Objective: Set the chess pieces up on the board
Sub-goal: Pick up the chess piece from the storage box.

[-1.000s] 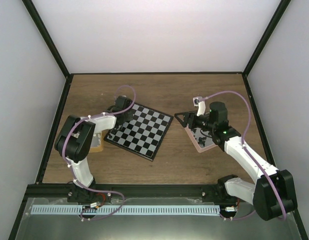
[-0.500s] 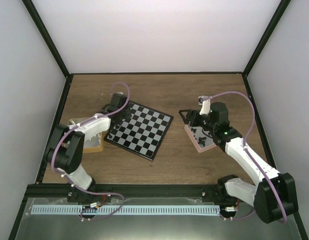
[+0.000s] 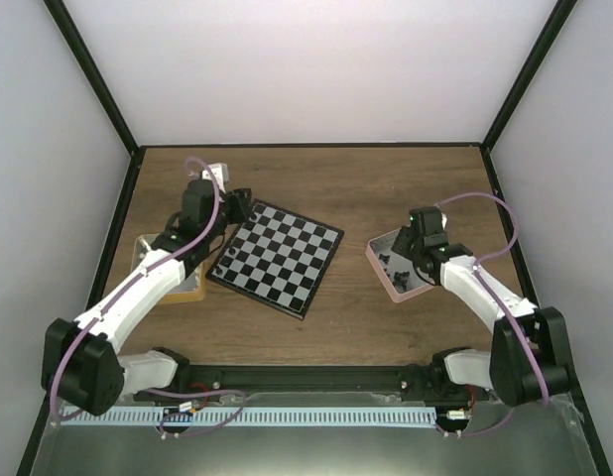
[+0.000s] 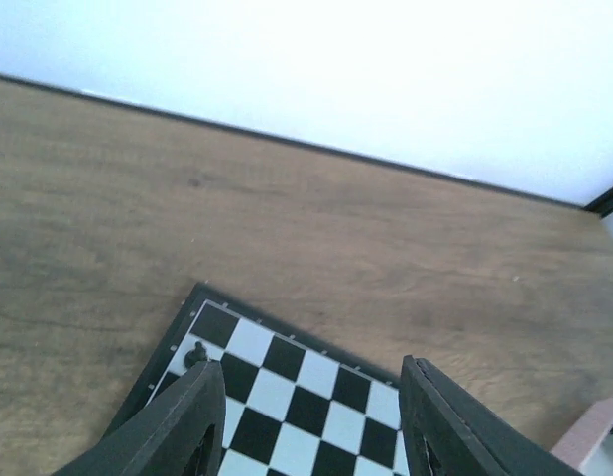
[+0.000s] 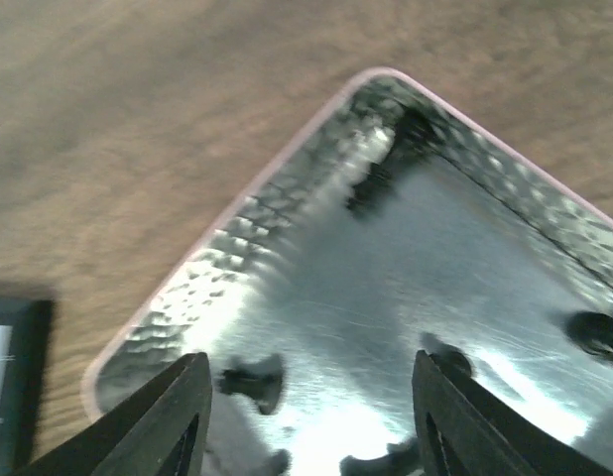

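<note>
The board (image 3: 280, 256) lies tilted in the middle of the table. In the left wrist view its far-left corner (image 4: 202, 297) shows, with one small dark chess piece (image 4: 195, 354) standing on a pale square by the rim. My left gripper (image 3: 237, 207) (image 4: 311, 372) hangs open just above and behind that corner, with nothing between its fingers. My right gripper (image 3: 404, 260) (image 5: 309, 362) is open low over the pink tray (image 3: 378, 266) (image 5: 287, 164). Black chess pieces (image 5: 252, 380) lie scattered on the tray's shiny floor, one near the left finger (image 5: 168, 421), none gripped.
A tan tray (image 3: 183, 286) sits left of the board, mostly hidden under my left arm. Black frame posts and white walls close in the table on three sides. Bare wood lies beyond the board (image 4: 287, 218).
My left gripper has opened and pulled back and up from the board's corner, where the dark piece stands. My right gripper has dropped closer into the pink tray, and its jaws have narrowed a little.
</note>
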Controlling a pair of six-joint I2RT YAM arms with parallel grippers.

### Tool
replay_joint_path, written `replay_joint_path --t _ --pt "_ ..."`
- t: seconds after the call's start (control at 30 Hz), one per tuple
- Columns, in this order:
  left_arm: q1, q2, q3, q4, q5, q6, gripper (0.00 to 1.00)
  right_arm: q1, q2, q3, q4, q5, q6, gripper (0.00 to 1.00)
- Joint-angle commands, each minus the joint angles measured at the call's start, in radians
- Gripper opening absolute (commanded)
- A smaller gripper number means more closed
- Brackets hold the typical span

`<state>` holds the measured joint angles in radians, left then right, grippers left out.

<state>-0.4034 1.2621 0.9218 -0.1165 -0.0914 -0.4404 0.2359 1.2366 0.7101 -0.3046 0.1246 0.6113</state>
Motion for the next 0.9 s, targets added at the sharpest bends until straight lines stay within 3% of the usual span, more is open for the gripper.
replay_joint_path --t 0.0,0.27,0.63,0.87 --pt "0.005 -0.069 -0.018 0.043 0.049 0.033 0.51 -0.016 0.056 0.038 -0.098 0.142 0.059 0.55" --pt "0.005 -0.093 -0.024 0.059 0.064 0.043 0.52 -0.016 0.167 0.041 -0.100 0.183 0.065 0.50" --pt "0.005 -0.088 -0.027 0.056 0.072 0.046 0.53 -0.015 0.242 0.046 -0.070 0.216 0.054 0.33" --pt "0.005 -0.093 -0.030 0.054 0.073 0.051 0.53 -0.016 0.244 0.038 -0.030 0.222 0.030 0.15"
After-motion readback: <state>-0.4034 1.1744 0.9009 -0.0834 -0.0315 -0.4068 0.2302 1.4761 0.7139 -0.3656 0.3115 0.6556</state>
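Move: The upright black pawn to grip lies about 4 cm to the right gripper's right, 2 cm back and 8 cm below. The fallen king lies some 8 cm farther out than that pawn, level with it sideways. Another black piece lies about 9 cm to the pawn's left and one by the right wall some 8 cm to its right, both about 1 cm farther out. From the left gripper the pawn is roughly 43 cm right, 6 cm back and 20 cm below. Lower the right gripper about 7 cm into the storage box, drifting some 4 cm right and a little back, tipping the fingers about 15 degrees more steeply down onto the upright pawn. Narrow the half-open fingers on the way until they stand close on either side of the pawn. Meanwhile, raise the empty left gripper about 3 cm farther above the board, then hold it there. ##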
